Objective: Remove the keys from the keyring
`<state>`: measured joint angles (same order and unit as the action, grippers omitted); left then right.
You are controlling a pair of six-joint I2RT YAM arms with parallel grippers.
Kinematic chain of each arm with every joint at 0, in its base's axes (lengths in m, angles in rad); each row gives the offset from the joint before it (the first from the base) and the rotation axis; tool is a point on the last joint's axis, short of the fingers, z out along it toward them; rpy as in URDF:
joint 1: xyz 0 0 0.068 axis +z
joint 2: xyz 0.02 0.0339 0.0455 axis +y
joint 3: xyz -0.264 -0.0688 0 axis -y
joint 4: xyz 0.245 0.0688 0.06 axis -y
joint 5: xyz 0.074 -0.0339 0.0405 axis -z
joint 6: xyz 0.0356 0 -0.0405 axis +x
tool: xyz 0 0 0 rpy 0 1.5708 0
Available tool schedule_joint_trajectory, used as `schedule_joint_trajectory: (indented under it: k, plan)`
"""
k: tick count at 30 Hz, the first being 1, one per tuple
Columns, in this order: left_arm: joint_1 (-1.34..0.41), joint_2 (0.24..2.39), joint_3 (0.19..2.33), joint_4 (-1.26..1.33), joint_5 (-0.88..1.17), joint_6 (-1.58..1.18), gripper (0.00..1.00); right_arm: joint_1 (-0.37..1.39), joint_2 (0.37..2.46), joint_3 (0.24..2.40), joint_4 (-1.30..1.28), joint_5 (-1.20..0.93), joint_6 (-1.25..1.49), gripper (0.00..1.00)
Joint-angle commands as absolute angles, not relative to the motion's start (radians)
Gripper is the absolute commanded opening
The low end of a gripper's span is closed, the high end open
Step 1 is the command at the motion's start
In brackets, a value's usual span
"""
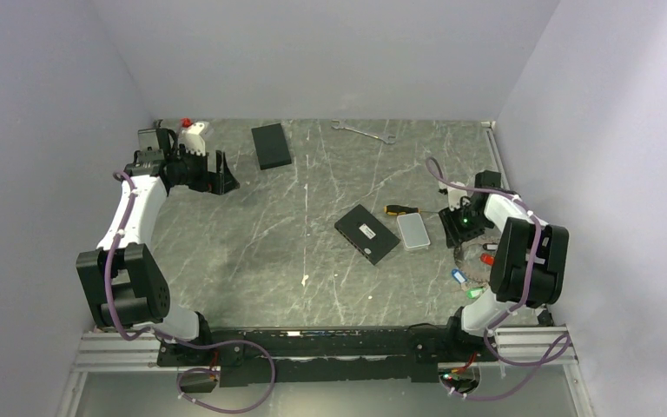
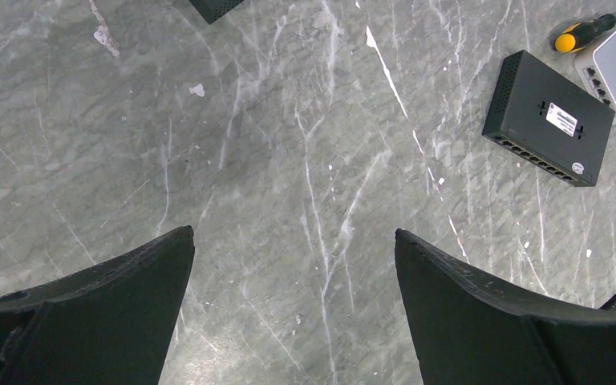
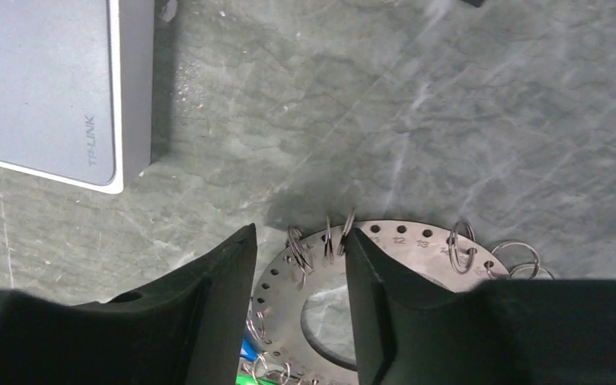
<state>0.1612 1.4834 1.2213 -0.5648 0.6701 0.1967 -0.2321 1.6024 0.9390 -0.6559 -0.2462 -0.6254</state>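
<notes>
The keyring [image 3: 417, 249] is a flat grey metal disc with numbered holes along its rim and small split rings hanging from them; it lies at the right of the table [image 1: 473, 254]. Keys with red [image 1: 488, 258], blue [image 1: 458, 276] and green [image 1: 474, 294] heads hang at its near side; blue [image 3: 246, 350] and green bits show low in the right wrist view. My right gripper [image 3: 300, 233] straddles the disc's far rim, jaws partly apart, with a few split rings between them and the right finger touching one. My left gripper [image 2: 293, 233] hangs wide open over bare table at the back left [image 1: 223, 174].
A flat black box [image 1: 366, 234] and a white TP-Link box [image 1: 413, 231] lie left of the keyring, with a yellow-handled screwdriver [image 1: 399, 209] behind them. A second black box [image 1: 271, 145] and a silver wrench [image 1: 363, 131] lie near the back wall.
</notes>
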Motion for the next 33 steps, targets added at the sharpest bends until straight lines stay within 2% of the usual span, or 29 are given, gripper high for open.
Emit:
schedule_joint_trajectory:
  k: [1,3,6,10,13,15,24,33]
  plan:
    - [0.163,1.457,1.225,-0.554,0.703,0.188,0.99,-0.222,1.605,0.923,-0.646,-0.239,-0.627,0.44]
    - [0.163,1.457,1.226,-0.552,0.699,0.184,0.99,-0.222,1.598,0.917,-0.667,-0.251,-0.638,0.38]
    - [0.162,1.459,1.227,-0.552,0.696,0.182,0.99,-0.222,1.568,0.902,-0.693,-0.261,-0.644,0.35]
    - [0.163,1.459,1.224,-0.546,0.707,0.179,0.99,-0.222,1.541,0.883,-0.690,-0.252,-0.646,0.21]
    - [0.162,1.459,1.224,-0.548,0.709,0.178,0.99,-0.222,1.534,0.900,-0.718,-0.266,-0.639,0.06]
    - [0.162,1.458,1.226,-0.551,0.710,0.177,0.99,-0.222,1.507,0.918,-0.737,-0.291,-0.631,0.01]
    - [0.161,1.461,1.250,-0.578,0.728,0.170,0.99,-0.222,1.357,1.037,-0.780,-0.418,-0.521,0.00]
    - [0.162,1.453,1.286,-0.626,0.781,0.204,0.99,-0.221,1.222,1.171,-0.668,-0.509,-0.283,0.00]
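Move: The right hand, half open, is already down at the far-left rim of the keyring, whose middle lies about 4 cm back, 6 cm right and some 2 cm below. The blue key tag is roughly 9 cm straight back. The white box stands about 13 cm to the left and 5 cm ahead, the screwdriver about 12 cm left and 10 cm ahead. From the left hand the keyring lies some 68 cm right, 13 cm back and 17 cm lower. Back along the table by a couple of centimetres, and slightly left, the right hand slides while its fingers shut and pinch the flat ring by its rim. It then reverses and rises fast, some 14 cm up with about 5 cm forward and 3 cm left, the wrist tilting roughly 20 degrees so the fingertips swing forward, grip kept shut. ##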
